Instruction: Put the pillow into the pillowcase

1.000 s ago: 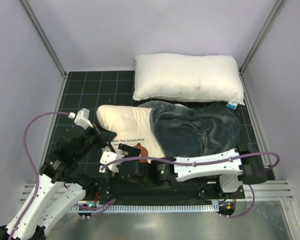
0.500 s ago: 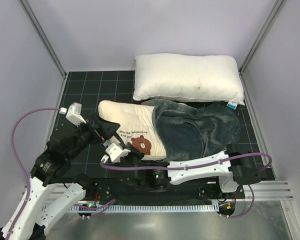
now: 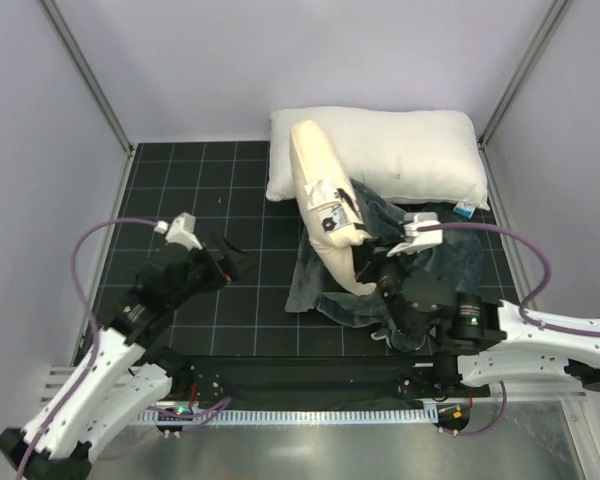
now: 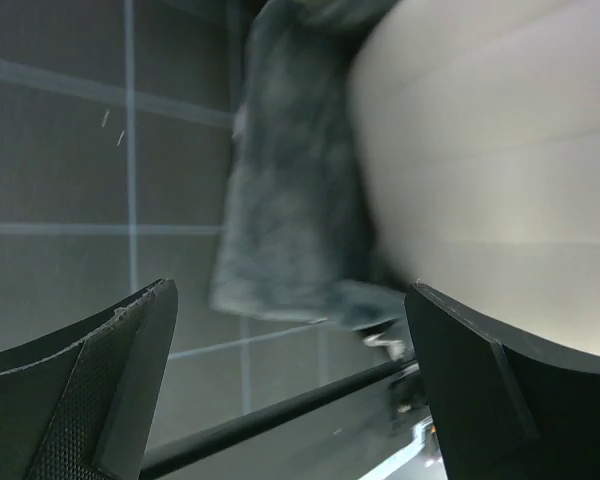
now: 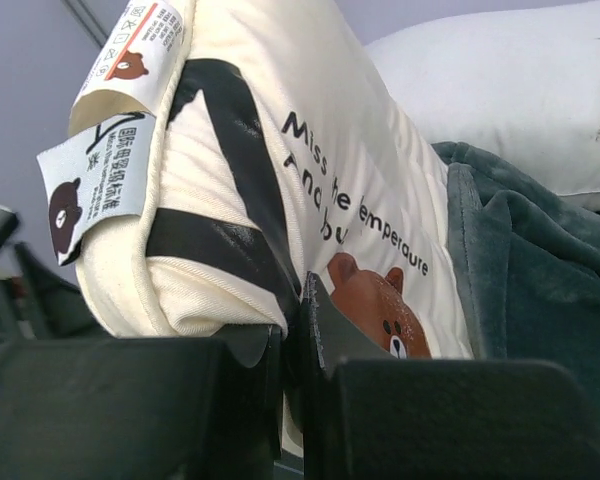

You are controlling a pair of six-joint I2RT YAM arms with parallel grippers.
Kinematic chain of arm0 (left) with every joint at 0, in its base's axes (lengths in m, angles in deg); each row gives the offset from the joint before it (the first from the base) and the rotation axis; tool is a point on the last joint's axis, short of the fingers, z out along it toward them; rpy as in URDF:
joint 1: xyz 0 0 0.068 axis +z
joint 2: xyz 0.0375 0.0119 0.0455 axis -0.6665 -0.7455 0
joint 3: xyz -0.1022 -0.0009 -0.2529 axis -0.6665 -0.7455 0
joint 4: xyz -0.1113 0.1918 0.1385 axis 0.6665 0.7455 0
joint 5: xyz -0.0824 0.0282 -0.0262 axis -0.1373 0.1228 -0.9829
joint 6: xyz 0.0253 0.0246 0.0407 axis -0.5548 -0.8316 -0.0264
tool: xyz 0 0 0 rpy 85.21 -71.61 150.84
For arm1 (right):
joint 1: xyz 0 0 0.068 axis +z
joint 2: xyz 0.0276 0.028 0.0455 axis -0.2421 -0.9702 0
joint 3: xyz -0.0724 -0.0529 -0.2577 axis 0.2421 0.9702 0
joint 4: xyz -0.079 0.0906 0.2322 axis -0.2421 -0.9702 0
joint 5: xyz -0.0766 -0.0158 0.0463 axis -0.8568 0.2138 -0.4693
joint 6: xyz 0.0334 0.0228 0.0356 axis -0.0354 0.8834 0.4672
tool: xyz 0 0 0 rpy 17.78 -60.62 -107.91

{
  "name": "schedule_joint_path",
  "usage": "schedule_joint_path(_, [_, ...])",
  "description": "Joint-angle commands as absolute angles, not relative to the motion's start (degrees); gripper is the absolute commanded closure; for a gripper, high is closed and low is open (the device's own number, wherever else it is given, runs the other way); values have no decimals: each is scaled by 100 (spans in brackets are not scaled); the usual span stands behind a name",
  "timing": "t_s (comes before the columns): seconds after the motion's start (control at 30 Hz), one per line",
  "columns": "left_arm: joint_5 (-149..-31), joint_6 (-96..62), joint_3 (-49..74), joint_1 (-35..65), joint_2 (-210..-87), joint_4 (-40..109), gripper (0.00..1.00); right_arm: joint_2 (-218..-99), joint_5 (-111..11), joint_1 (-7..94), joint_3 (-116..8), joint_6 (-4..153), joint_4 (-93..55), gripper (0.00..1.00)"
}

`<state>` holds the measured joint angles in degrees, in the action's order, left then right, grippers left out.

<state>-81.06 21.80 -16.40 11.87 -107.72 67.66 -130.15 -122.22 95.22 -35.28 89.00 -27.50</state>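
The cream pillow (image 3: pixel 320 190) with the bear face (image 5: pixel 380 312) stands on end, tilted, above the crumpled dark grey pillowcase (image 3: pixel 335 290). My right gripper (image 3: pixel 368 275) is shut on the pillow's lower edge; in the right wrist view (image 5: pixel 292 300) the jaws pinch the cream fabric beside the bear. The pillowcase (image 5: pixel 540 280) lies to the right of the pillow (image 5: pixel 310 150) there. My left gripper (image 3: pixel 230 264) is open and empty, left of the pillowcase. In the left wrist view it (image 4: pixel 290 400) faces the pillowcase (image 4: pixel 290 220) and the pillow (image 4: pixel 490 150). No zebra stripes show.
The larger plain white pillow (image 3: pixel 400 155) lies at the back of the black grid mat (image 3: pixel 200 190), right behind the raised pillow; it also shows in the right wrist view (image 5: pixel 500 90). Grey walls and metal posts close in the sides.
The right arm has swung from the left to the right and raised the pillow from flat to standing on end. The pillowcase has bunched up. The pillow has left the left gripper's reach.
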Motion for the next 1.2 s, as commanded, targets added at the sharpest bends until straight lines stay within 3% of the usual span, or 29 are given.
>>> schedule_joint_path(0.0, [-8599,2267,-2046,1165,-11639,5599,0,-12597,-12415,9382,-3270,9407,-2771,96])
schedule_joint_path(0.33, [-8889,2267,-1564,524,-14951,4087,0,-12323,-12635,9320,-3155,9442,-3053,96])
schedule_joint_path(0.67, [-8696,2663,-1239,313,-16623,3672,1,-12227,-12547,9303,-3138,9441,-3114,96])
schedule_joint_path(0.97, [-9073,2793,-421,40,-18047,3190,17,-12113,-12547,9303,-3076,9503,-3105,96])
schedule_joint_path(1.03, [-9082,2803,-316,32,-18189,2961,25,-12104,-12529,9311,-3067,9512,-3114,96])
schedule_joint_path(1.07, [-9100,2794,-280,40,-18320,2890,39,-12104,-12538,9303,-3059,9529,-3140,96])
schedule_joint_path(1.13, [-9135,2794,-228,40,-18409,2601,55,-12095,-12529,9294,-3050,9547,-3141,96])
schedule_joint_path(1.17, [-9196,2768,-210,40,-18444,2513,72,-12095,-12520,9303,-3041,9547,-3149,96])
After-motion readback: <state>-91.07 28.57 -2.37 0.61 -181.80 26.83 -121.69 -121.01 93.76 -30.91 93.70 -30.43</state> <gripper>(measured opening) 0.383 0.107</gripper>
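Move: The pillowcase's left edge is what the open left hand goes for: some 10 cm ahead, 20 cm to its right and 21 cm below. The bear pillow stands about 12 cm ahead and 22 cm right of the left hand, slightly above it. The white pillow lies roughly 37 cm ahead, 36 cm right, 15 cm lower. From the right hand, already gripping the bear pillow, that edge lies about 12 cm ahead, 10 cm left, 32 cm below. Down and rightward, then more to the right and forward, the left hand sinks about 20 cm and goes as far right, in beside the bear pillow, tipping its fingers down by some 20 degrees. Near the table the fingers close about halfway, bringing the pillowcase's left edge between them. The right hand keeps its grip high on the bear pillow, easing slightly right. ##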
